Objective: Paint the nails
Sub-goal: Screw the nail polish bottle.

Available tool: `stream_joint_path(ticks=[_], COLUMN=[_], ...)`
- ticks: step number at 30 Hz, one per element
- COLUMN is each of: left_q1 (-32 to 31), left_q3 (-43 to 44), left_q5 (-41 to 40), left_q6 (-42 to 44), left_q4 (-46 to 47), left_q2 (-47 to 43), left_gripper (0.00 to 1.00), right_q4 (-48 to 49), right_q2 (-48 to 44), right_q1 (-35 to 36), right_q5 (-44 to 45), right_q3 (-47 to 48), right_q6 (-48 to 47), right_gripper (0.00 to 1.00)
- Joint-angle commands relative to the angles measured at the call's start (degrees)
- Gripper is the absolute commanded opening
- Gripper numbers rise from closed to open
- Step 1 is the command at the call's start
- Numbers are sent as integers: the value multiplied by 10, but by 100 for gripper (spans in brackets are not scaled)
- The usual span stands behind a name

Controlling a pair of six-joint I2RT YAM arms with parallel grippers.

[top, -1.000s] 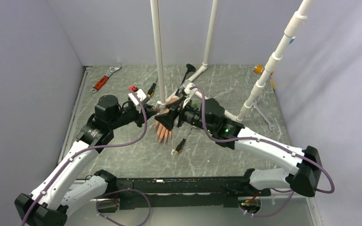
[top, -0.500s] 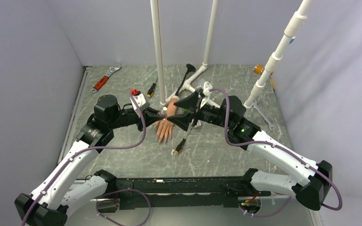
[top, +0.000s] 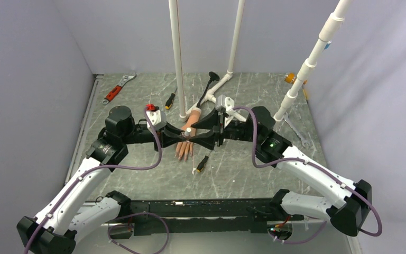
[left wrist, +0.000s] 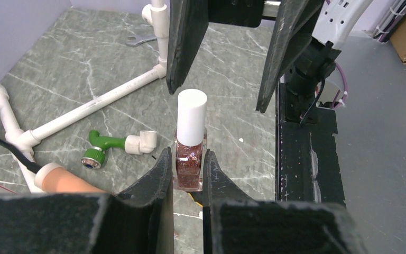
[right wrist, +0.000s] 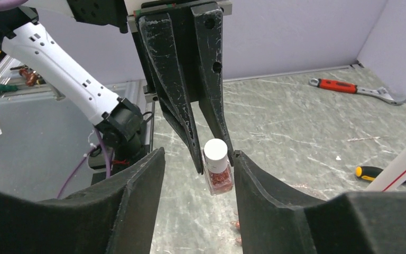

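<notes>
A small bottle of red glitter polish with a white cap stands upright in my left gripper, which is shut on its glass body. It hangs above the peach mannequin hand, whose nails point toward the near edge. My right gripper faces the left one, open, with its fingers on either side of the cap. One finger is close to the cap and the other stands well off it. In the top view the two grippers meet at the bottle.
White PVC pipes rise just behind the hand, with a green pipe fitting on the floor. A red-handled wrench lies at the back left and a screwdriver near the fingers. A steel wrench lies to the right.
My right gripper pulled back to the right off the hand and its jaws narrowed. My left gripper carried the bottle rightward over the hand, in between the right fingers.
</notes>
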Motion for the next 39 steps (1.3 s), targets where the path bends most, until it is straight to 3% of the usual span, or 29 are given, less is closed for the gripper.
stream_joint_path(ticks=[1, 10, 18, 23, 29, 35, 39], left_q1=[1, 1, 1, 1, 1, 1, 1], left_q3=[6, 7, 7, 8, 7, 10, 11], left_q5=[22, 20, 19, 18, 6, -55, -114], left_q6=[-2, -3, -3, -3, -3, -6, -5], left_q4=[30, 28, 28, 27, 26, 18, 11], left_q2=[1, 2, 2, 3, 1, 1, -2], left_gripper=[0, 0, 0, 0, 0, 0, 0], right_q4=[29, 52, 63, 62, 63, 78, 70], right_q2=[12, 31, 48, 53, 50, 42, 48], right_q1=[-2, -4, -2, -2, -3, 0, 15], right_q5=[-31, -32, -37, -31, -20, 10, 85], right_q3=[18, 21, 26, 23, 16, 0, 1], right_q6=[-4, 9, 19, 22, 25, 37, 50], right_gripper=[51, 45, 25, 20, 0, 0, 0])
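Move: The nail polish bottle's white cap is just off my half-open right fingers: about 2 cm to their left, 1 cm ahead and 2 cm lower. My left hand still grips the bottle upright by its glass, with the cap some 3 cm straight above that hand point. Under my right hand, some 30 cm down, the model hand's palm lies about 15 cm ahead and 3 cm left; the screwdriver is roughly 4 cm ahead and 3 cm right. I bring my right fingers down nearly 2 cm and in to the left by about 1.5 cm, easing forward too, as they close around the white cap from either side until they pinch it. My left hand keeps its grip and holds the bottle almost still; at the very end both hands start drifting forward together, my left by about 1 cm. ##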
